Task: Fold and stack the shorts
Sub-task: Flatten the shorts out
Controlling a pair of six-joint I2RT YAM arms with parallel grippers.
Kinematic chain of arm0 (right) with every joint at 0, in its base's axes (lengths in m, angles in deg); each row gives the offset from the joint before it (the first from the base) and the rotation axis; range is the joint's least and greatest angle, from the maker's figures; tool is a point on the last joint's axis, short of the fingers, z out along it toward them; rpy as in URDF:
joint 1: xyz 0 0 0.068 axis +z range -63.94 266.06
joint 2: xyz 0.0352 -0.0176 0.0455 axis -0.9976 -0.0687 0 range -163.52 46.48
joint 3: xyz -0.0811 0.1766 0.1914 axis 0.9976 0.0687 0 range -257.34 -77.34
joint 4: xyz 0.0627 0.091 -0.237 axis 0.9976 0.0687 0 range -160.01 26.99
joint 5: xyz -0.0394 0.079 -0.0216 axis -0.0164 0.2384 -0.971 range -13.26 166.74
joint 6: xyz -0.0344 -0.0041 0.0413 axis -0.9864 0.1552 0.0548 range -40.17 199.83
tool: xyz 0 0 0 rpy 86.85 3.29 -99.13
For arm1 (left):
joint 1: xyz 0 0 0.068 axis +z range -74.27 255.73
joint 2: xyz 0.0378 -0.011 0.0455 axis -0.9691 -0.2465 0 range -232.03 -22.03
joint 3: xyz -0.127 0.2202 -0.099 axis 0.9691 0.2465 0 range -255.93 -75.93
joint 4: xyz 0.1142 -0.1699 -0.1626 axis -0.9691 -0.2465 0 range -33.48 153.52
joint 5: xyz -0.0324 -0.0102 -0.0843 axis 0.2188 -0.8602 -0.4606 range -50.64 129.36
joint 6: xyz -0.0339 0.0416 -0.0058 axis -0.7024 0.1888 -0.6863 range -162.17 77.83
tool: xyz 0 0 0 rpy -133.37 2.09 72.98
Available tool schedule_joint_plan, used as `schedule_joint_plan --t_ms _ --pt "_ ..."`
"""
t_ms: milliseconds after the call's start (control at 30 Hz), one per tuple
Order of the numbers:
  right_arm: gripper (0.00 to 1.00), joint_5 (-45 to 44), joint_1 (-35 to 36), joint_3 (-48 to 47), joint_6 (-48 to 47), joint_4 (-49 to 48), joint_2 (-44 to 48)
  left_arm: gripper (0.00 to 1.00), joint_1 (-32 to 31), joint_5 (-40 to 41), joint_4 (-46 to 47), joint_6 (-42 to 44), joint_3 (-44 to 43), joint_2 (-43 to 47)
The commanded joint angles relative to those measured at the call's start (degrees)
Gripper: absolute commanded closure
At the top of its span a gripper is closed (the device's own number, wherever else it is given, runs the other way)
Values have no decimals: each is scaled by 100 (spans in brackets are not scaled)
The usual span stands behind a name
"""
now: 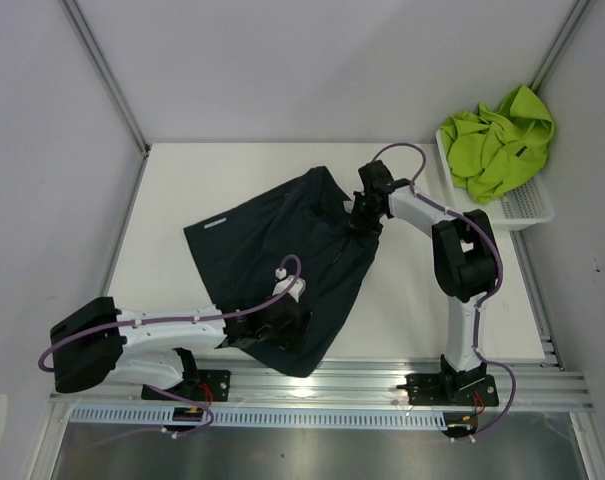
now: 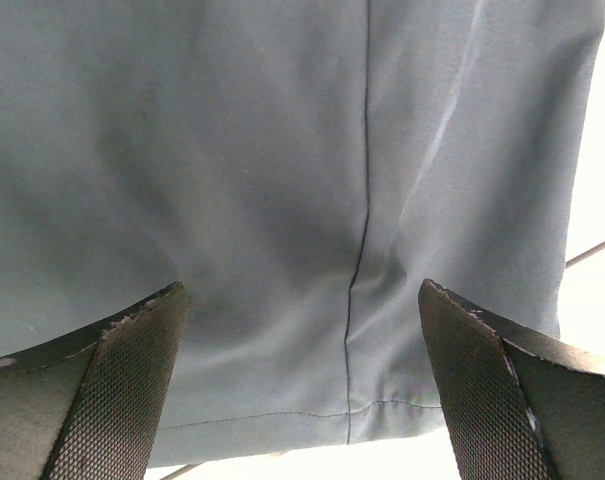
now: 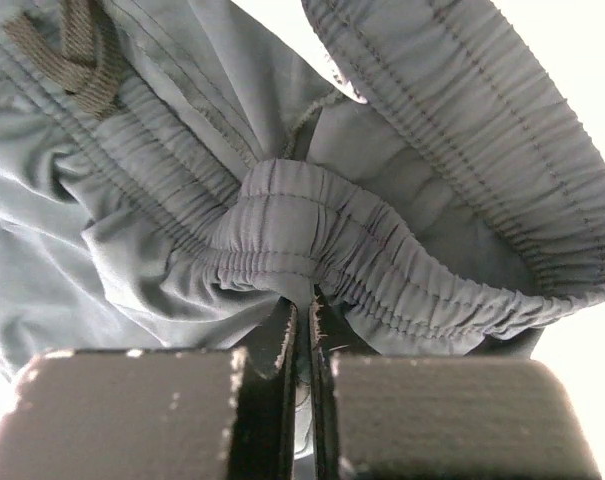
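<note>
The dark navy shorts (image 1: 282, 250) lie spread on the white table, waistband toward the far right, leg hems toward the near side. My right gripper (image 1: 363, 226) is shut on the bunched elastic waistband (image 3: 312, 235); a drawstring (image 3: 77, 50) shows at upper left of the right wrist view. My left gripper (image 1: 282, 325) hovers open over the near leg, its fingers wide apart on either side of the hem and seam (image 2: 354, 290), nothing gripped between them. The lime green shorts (image 1: 497, 140) sit crumpled in the white basket at the far right.
The white mesh basket (image 1: 527, 205) stands at the table's far right edge, just right of the right arm. Grey walls close in the table (image 1: 172, 200) on the left, back and right. A metal rail runs along the near edge.
</note>
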Motion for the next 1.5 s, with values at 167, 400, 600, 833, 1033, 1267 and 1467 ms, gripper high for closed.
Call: schedule_joint_plan --t_ms 167,400,600,833,1033,1267,1467 --pt "100 -16 -99 -300 -14 -116 444 4 -313 -119 268 -221 -105 -223" --pt "100 -516 77 -800 -198 481 673 6 -427 -67 233 -195 -272 -188" --pt "100 -596 103 -871 -225 587 621 23 -427 -137 347 -81 -439 -240" --pt "100 -605 121 -871 -190 570 532 26 -480 -181 435 -98 -465 -311" --pt "100 -578 130 -897 -198 552 515 33 -568 -199 435 -98 -615 -644" --pt "100 -570 121 -897 -216 543 480 69 -568 -260 531 -125 -676 -1224" --pt "100 -587 42 -889 -225 543 471 100 -647 -41 277 -177 -685 -1094"
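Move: The left hand hangs wide open just above the near leg of the shorts. The cloth it will pinch is directly beneath, about 1 cm down; the leg's near corner lies some 8 cm back and 4 cm to the right of the hand. The right hand already grips the bunched waistband, with the white label about 4 cm ahead and 2 cm left of its fingers. From the right hand, the leg cloth under the left hand is roughly 26 cm back and 15 cm left. Up by about 6 cm and slightly forward, the right hand raises the waistband it already holds, its wrist tipping a little, then keeps it there, fingers shut. Low over the near leg, the left hand travels about 5 cm to the right, drifting slightly back, and closes from wide open to shut, sinking a touch at the end to pinch the leg cloth and drag it along. ##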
